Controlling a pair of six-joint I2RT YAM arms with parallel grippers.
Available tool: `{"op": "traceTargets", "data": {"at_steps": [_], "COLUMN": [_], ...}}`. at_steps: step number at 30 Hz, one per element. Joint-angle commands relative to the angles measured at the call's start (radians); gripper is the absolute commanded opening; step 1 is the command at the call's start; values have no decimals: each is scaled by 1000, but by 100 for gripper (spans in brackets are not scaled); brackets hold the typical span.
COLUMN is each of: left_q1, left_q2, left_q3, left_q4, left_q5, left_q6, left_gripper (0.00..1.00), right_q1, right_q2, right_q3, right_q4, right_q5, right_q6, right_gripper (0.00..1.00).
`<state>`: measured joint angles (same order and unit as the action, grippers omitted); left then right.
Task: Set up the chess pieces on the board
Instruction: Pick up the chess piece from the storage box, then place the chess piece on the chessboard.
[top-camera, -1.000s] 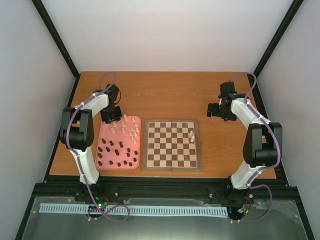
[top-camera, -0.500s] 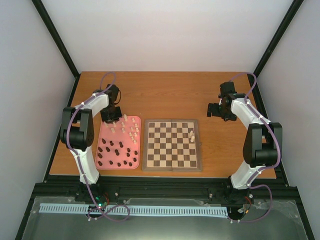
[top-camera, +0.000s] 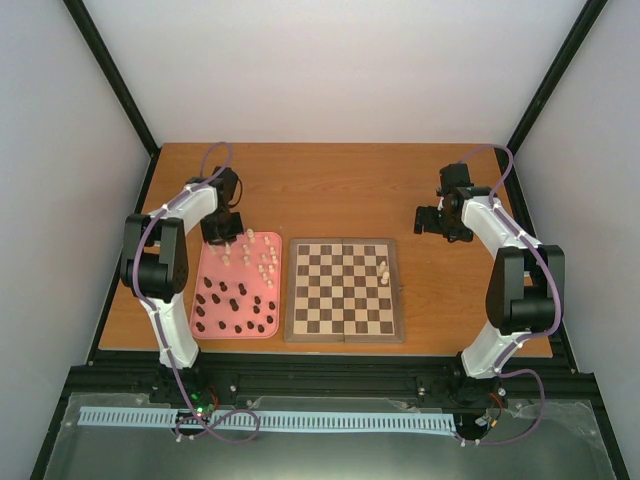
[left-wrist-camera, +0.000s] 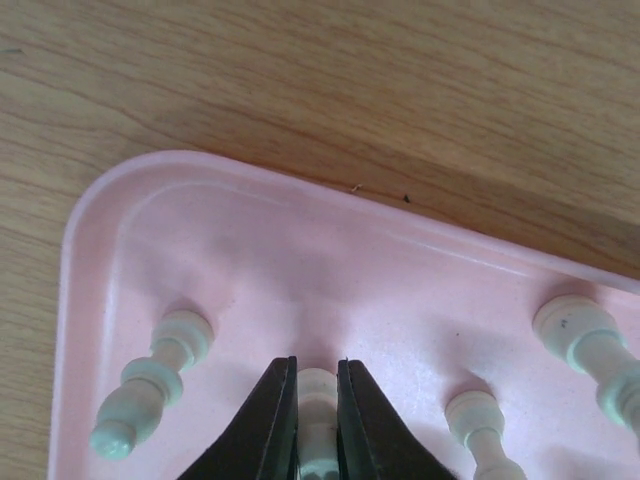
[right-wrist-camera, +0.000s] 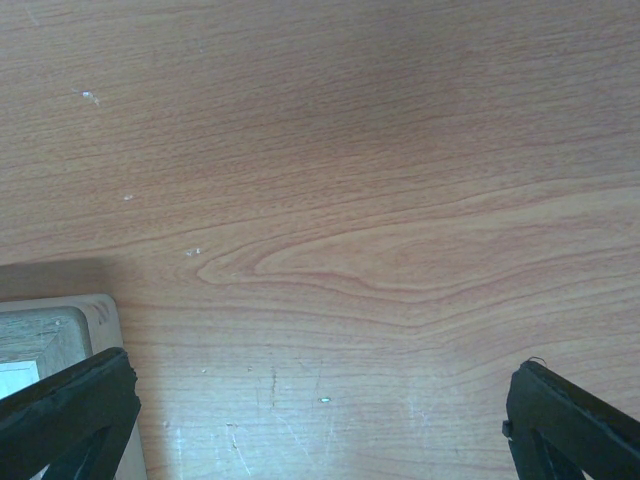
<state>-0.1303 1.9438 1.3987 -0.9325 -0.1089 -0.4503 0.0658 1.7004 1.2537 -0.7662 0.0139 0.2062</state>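
Note:
The board (top-camera: 343, 290) lies mid-table with two cream-white pieces (top-camera: 383, 272) near its right edge. A pink tray (top-camera: 238, 286) to its left holds cream-white pieces (top-camera: 264, 262) at the far end and dark pieces (top-camera: 235, 305) nearer me. At the tray's far left corner, my left gripper (top-camera: 224, 236) (left-wrist-camera: 317, 372) is shut on a cream-white piece (left-wrist-camera: 318, 395) that lies on the tray floor. More cream pieces (left-wrist-camera: 150, 380) lie on either side of it. Far to the right, my right gripper (top-camera: 430, 222) (right-wrist-camera: 320, 400) stands open over bare wood with nothing between its fingers.
The tray's rim (left-wrist-camera: 90, 200) curves just beyond the left fingers. A corner of the board (right-wrist-camera: 60, 330) shows at the left of the right wrist view. Black frame posts and white walls close in the table.
The left jaws have come together onto the cream-white piece. Neither arm has visibly shifted in the top view.

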Motion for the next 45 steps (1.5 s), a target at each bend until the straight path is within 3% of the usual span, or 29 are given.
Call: {"op": "traceTargets", "data": {"at_steps": [1, 9, 17, 31, 38, 45], "left_q1": [-6, -19, -199, -596, -685, -743], "left_q2": [-43, -77, -90, 279, 431, 487], "left_q3": [107, 308, 486, 837, 972, 1000], "left_q4": [-61, -146, -190, -169, -140, -108], "left_q5": [-43, -35, 2, 131, 182, 198], "left_q6": [20, 24, 23, -29, -47, -30], "left_gripper": [2, 3, 3, 2, 2, 2], "right_q1": [-8, -8, -12, -18, -18, -17], "right_q2": [-16, -16, 7, 29, 23, 27], "right_q3": [0, 4, 12, 32, 5, -6], "right_q4": [7, 7, 14, 15, 20, 25], "right_q5": [9, 23, 26, 56, 59, 54], "right_q6": [-1, -1, 13, 38, 30, 27], "right_gripper": [100, 100, 100, 100, 100, 100]}}
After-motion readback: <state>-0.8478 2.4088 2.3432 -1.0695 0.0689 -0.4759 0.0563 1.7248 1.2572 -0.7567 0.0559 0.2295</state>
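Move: The left gripper already has a light chess piece pinched in the storage box's far row. The board's far right corner square lies some 41 cm to its right, about 3 cm nearer the base and slightly lower. Two light pieces already on the board stand roughly 5 and 8 cm nearer the base than that square. Another box piece is about 5 cm right of the gripper and 2 cm ahead. For the right hand, the corner square lies about 15 cm left and 4 cm back. Lift the left gripper straight out of the storage box with the pinched light piece, easing about 6 cm forward. At some 18 cm up, swing it right to the board's far right corner, about 40 cm in all, drawing back and sinking some 11 cm on the way. Turn the wrist about 40 degrees clockwise and keep the fingers shut on the piece. ##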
